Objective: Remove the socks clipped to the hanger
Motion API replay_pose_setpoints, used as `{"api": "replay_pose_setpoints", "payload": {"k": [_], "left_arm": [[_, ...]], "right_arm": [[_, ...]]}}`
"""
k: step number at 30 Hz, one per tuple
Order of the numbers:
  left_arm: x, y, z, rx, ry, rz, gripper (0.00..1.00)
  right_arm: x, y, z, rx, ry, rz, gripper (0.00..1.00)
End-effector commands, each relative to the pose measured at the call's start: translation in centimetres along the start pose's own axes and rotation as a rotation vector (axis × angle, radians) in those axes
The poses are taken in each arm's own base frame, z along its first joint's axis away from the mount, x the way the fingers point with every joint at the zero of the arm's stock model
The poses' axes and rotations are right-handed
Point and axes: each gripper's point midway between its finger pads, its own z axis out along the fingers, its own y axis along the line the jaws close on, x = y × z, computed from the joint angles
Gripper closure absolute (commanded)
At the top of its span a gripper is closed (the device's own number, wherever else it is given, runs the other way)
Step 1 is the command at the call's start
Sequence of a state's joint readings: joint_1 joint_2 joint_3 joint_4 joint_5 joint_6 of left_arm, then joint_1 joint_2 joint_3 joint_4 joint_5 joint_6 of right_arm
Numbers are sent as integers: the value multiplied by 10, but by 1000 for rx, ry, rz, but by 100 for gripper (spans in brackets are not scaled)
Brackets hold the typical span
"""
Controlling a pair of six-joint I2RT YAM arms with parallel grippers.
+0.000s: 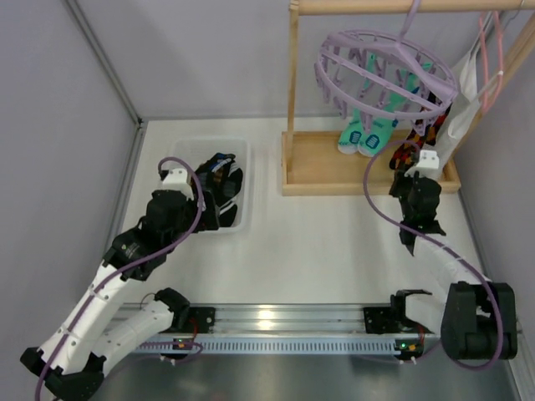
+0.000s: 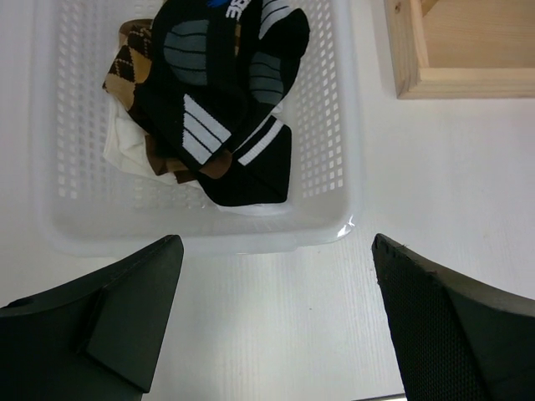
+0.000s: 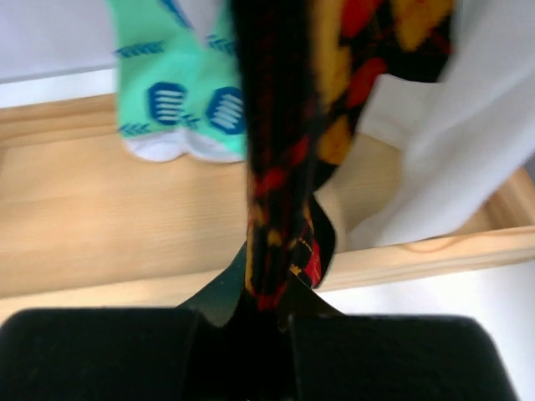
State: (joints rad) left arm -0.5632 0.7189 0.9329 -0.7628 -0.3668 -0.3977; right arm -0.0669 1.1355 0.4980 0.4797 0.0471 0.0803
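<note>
The lavender ring hanger (image 1: 384,71) hangs from the wooden rail at the back right. Two teal socks (image 1: 368,134) (image 3: 180,109) dangle from its clips over the wooden base. Next to them hangs the orange-red-black argyle sock (image 1: 415,138) (image 3: 280,167), drawn taut. My right gripper (image 1: 407,167) (image 3: 272,292) is shut on this sock's lower end. My left gripper (image 1: 211,215) (image 2: 276,246) stands open just in front of the white basket (image 1: 238,150) (image 2: 334,225), nothing between its fingers. In the basket lie a black sock (image 2: 226,109) and a brown-tan sock (image 2: 125,63).
The wooden rack frame (image 1: 292,75) and its tray base (image 1: 322,167) (image 3: 125,217) stand at the back right. A white cloth (image 1: 464,117) (image 3: 451,150) and a pink wire hanger (image 1: 489,50) hang at the far right. White fabric (image 2: 125,154) lies under the basket's socks.
</note>
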Motion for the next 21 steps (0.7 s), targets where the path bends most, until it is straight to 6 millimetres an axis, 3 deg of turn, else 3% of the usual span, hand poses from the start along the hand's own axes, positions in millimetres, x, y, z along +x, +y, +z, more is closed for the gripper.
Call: {"api": "replay_pose_setpoints", "payload": {"k": [1,2,4,6,7,8,9,10,12,13,14,15,16,17,18,19,21], "left_arm": [[-38,-26,-13,121,-74,-37,2],[-42,-37,-16,170,-64,-45,2],[-70,-49,-30,221,-111,-76,2],[-88,-57,-32,230,-126,-84,2],[-113,-62,-44,249,-175,-101,2],[-120,-69,-37,250,-164,-100,2],[-145,-79,-51,297,-206,-111,2],[-154,-89,-52,328,-204,-105,2],[-164,-111,-38,361,-167,-97,2],[-184,-123,-48,380,-212,-97,2],[-184,-138,-31,359,-189,-70,2],[-207,-138,-38,288,-272,-54,1],[-200,-175,-52,364,-265,1,2],[-191,-201,-39,365,-239,49,1],[-204,-217,-52,398,-274,50,1],[-202,-234,-58,417,-276,59,1],[-199,-261,-46,430,-263,88,1]], "right_arm": [[-28,32,-21,-20,-152,22,100],[-35,49,-31,-58,-185,57,100],[-29,55,-41,-36,-185,80,100],[-27,79,-54,-83,-182,92,100],[-26,81,-58,-63,-182,93,100],[-23,99,-66,-104,-177,87,100],[-21,105,-70,-105,-172,86,100],[-21,107,-73,-85,-173,90,100],[-19,132,-83,-138,-163,87,100],[-23,134,-85,-116,-169,90,100],[-20,149,-90,-144,-154,78,100],[-21,153,-92,-133,-153,77,100],[-28,161,-94,-139,-165,82,100],[-25,175,-99,-168,-157,64,100],[-27,180,-101,-168,-161,64,100],[-31,187,-103,-182,-166,75,100],[-30,198,-104,-204,-156,104,100]]}}
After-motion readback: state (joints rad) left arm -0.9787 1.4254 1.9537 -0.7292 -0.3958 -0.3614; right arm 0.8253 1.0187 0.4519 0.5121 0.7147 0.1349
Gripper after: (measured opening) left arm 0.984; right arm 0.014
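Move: The black-and-red argyle sock is already pinched in the right fingers. From that hand, the white basket lies about 55 cm left, nearly level fore and aft, and 12 below. The lilac hanger's ring is roughly 12 cm ahead, 8 left and 20 above, and the mint socks about 12 ahead, 7 left and 5 higher. From the open left hand, the argyle sock is some 55 cm right and 20 ahead, about level. The argyle sock, still clipped at its top, is dragged leftwards about 20 cm and some 8 cm back by the right hand, which keeps its pinch and turns slightly counter-clockwise. Meanwhile the open left hand rises above the basket side, then swings right towards the sock and hanger, over 20 cm each way, its fingers tipping up and turning some 20 degrees clockwise. ##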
